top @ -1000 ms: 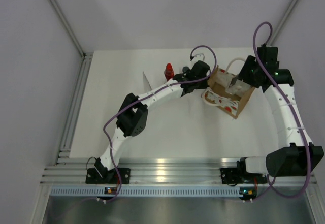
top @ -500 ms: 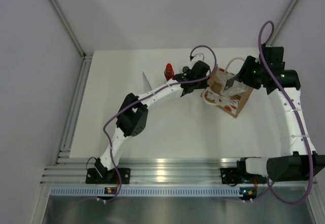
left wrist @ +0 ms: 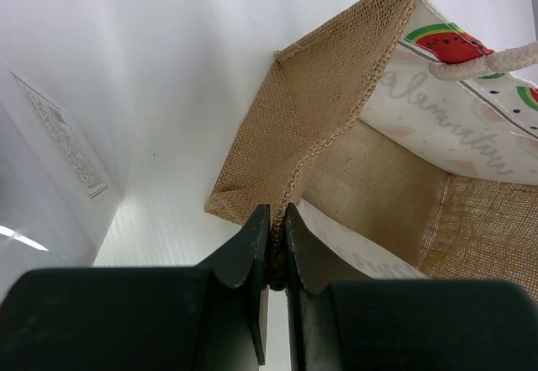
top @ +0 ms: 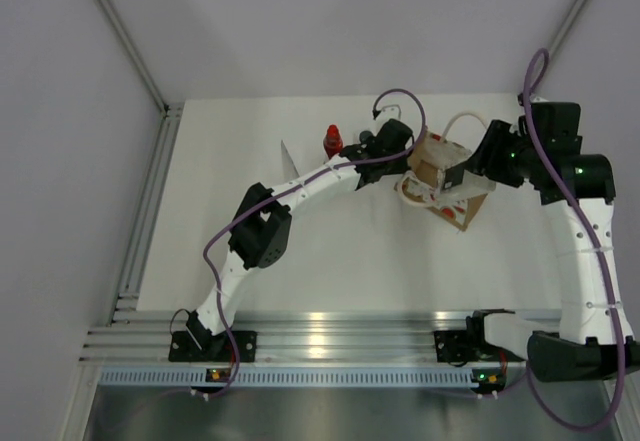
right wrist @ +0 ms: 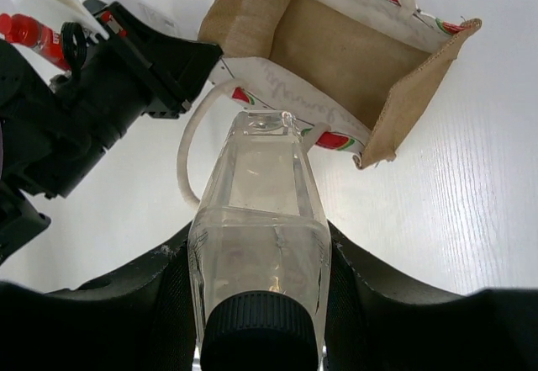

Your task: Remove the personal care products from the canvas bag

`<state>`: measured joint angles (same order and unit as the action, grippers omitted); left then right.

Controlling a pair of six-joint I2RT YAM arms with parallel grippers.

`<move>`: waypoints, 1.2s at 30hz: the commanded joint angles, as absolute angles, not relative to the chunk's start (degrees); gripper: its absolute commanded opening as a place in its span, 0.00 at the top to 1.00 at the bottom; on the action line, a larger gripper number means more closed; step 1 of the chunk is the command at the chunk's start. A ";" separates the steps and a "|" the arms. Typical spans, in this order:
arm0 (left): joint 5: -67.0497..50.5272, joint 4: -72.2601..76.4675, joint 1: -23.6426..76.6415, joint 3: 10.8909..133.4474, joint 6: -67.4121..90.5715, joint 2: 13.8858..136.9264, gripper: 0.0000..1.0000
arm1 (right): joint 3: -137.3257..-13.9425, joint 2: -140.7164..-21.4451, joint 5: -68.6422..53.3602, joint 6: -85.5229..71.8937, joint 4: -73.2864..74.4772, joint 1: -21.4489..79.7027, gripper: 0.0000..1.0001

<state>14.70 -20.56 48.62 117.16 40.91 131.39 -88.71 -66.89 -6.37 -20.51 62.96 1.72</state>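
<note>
The canvas bag [top: 447, 193] lies tipped with its mouth open, right of the table's middle. My left gripper [top: 408, 157] is shut on the bag's burlap rim [left wrist: 296, 177]. My right gripper [top: 468, 168] is shut on the clear bottle with dark cap [right wrist: 261, 211] and holds it above the bag's mouth [right wrist: 336, 51]. The part of the bag's inside that shows holds nothing. The red bottle [top: 332, 141] stands left of the left gripper. The slim tapered tube [top: 288, 156] stands further left. The white bottle stands beside the red bottle.
The bag's cream rope handle [right wrist: 189, 148] loops out over the table under the held bottle. The left arm [top: 300, 183] stretches across the table's middle. Grey walls close the table at the back and the sides.
My right gripper has drawn back to the right and up, bringing the clear bottle out of the bag. The bag has shifted a little. The left gripper holds still on the rim.
</note>
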 commanded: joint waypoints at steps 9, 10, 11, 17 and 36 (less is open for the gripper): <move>16.79 -20.39 47.81 116.19 40.87 129.11 1.00 | -82.98 -57.84 -5.10 -16.79 62.75 6.24 1.00; 16.87 -20.39 47.81 116.10 40.87 129.11 1.00 | -82.45 -57.48 -4.49 -16.79 62.84 6.85 1.00; 16.87 -20.39 47.81 116.10 40.87 129.02 1.00 | -81.31 -56.96 -3.18 -16.79 63.02 7.29 1.00; 16.70 -20.39 47.81 116.10 41.04 128.94 1.00 | -76.30 -56.77 2.52 -17.40 63.11 12.47 1.00; 15.82 -20.30 47.90 118.04 39.64 128.85 1.00 | -58.98 -61.08 7.64 -20.13 53.97 19.60 1.00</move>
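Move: The open table I am carrying the clear bottle to is about 9 cm back, 4 cm left and nearly 30 cm below my right hand. The canvas bag's middle is some 13 cm ahead, 2 cm left and 24 cm below this hand; its near rope handle is roughly 8 cm ahead, 11 cm left and 19 cm below. From my left hand, that open patch is about 23 cm back, 10 cm right and 14 cm down. I keep the clear bottle pinched in my right hand and draw it back towards my base, clear of the bag, then sink steeply, about 16 cm down and 8 cm back in all. On the way down I tip the fingers more steeply downward, turning the wrist some 30 degrees overall. My left hand stays put, still pinching the bag's rim. ##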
